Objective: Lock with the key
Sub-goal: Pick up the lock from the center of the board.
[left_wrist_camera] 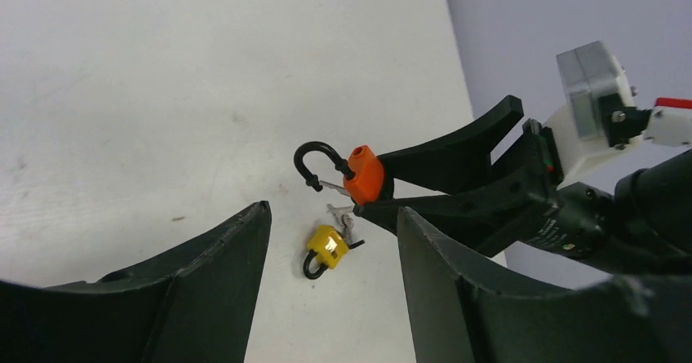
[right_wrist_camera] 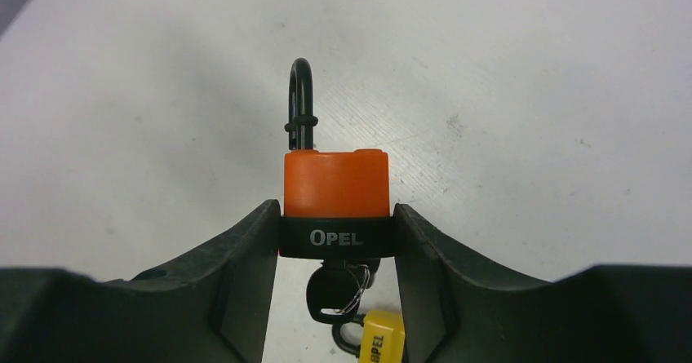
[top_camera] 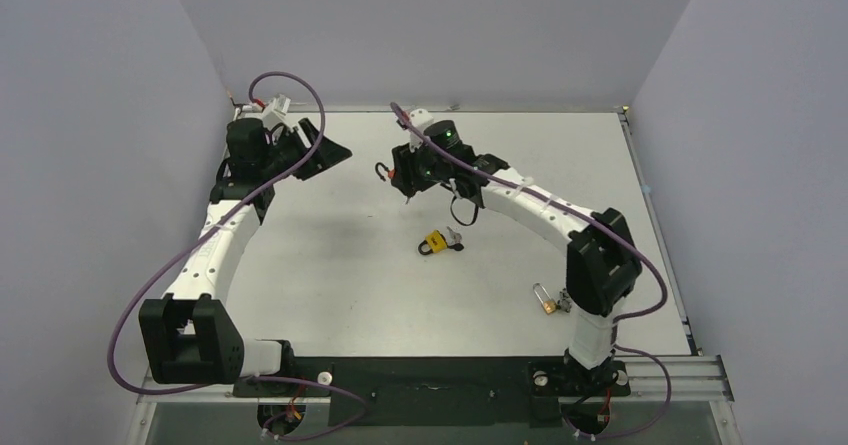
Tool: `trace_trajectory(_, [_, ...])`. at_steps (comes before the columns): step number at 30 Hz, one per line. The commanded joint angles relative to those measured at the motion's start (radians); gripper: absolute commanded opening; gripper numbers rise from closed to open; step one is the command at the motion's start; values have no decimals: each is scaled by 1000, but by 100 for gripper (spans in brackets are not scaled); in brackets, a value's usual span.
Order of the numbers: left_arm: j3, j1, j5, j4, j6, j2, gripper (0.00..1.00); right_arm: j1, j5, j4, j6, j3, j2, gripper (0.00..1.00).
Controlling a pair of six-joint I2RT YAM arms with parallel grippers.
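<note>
My right gripper (right_wrist_camera: 336, 218) is shut on an orange padlock (right_wrist_camera: 334, 183), its pads pressing the black band at the lock's base, held above the table. The black shackle (right_wrist_camera: 299, 102) points away from the wrist. In the left wrist view one end of the shackle (left_wrist_camera: 314, 163) stands free of the orange padlock's body (left_wrist_camera: 365, 175). A black-headed key (right_wrist_camera: 330, 294) on a wire ring hangs from the lock's underside. My left gripper (left_wrist_camera: 330, 216) is open and empty, apart to the left (top_camera: 325, 150) and facing the right gripper (top_camera: 405, 172).
A yellow padlock (top_camera: 432, 243) with keys lies on the table below the held lock, also in the left wrist view (left_wrist_camera: 328, 246). A small brass padlock (top_camera: 545, 300) lies near the right arm's base. Grey walls close in the left, back and right.
</note>
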State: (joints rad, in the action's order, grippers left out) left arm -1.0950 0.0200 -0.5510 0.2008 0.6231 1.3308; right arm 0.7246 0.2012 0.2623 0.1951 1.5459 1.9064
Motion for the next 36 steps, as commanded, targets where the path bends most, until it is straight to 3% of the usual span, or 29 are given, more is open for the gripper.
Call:
trace_trajectory(1, [-41, 39, -205, -318, 21, -1, 56, -34, 162, -75, 45, -70, -197, 0])
trace_trajectory(5, [-19, 56, -320, -564, 121, -26, 56, -76, 245, -87, 92, -164, -345, 0])
trace_trajectory(10, [-110, 115, -508, -617, 116, -17, 55, -104, 339, -118, 154, -275, -523, 0])
trace_trajectory(18, [-225, 227, -635, -417, -51, -33, 55, -125, 414, -90, 205, -324, -726, 0])
trace_trajectory(23, [-242, 256, -689, -394, -64, -48, 55, -123, 434, -70, 219, -331, -803, 0])
trace_trajectory(36, [-263, 323, -730, -294, -130, -37, 53, -106, 447, -21, 204, -312, -848, 0])
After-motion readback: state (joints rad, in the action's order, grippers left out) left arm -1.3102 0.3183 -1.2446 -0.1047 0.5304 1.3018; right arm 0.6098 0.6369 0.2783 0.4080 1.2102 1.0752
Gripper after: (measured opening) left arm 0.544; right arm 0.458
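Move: Some 11 cm to the right of the open left hand, 1 cm nearer the bases and about 11 cm lower, is the orange lock, already gripped in the right hand. From the right hand, the left gripper it is brought up to face is about 12 cm left, 1 cm ahead and 9 cm above. The yellow lock lies on the board some 5 cm back, 6 cm right and 14 cm below the right hand. Hoisting the orange lock, the right hand rises about 21 cm while drawing back and to the right, rolling some 30 degrees so its fingers come up towards level; its grip stays shut. The left hand follows right and up, then back, swinging clockwise and tilting up until its still-open fingers face the shackle. ##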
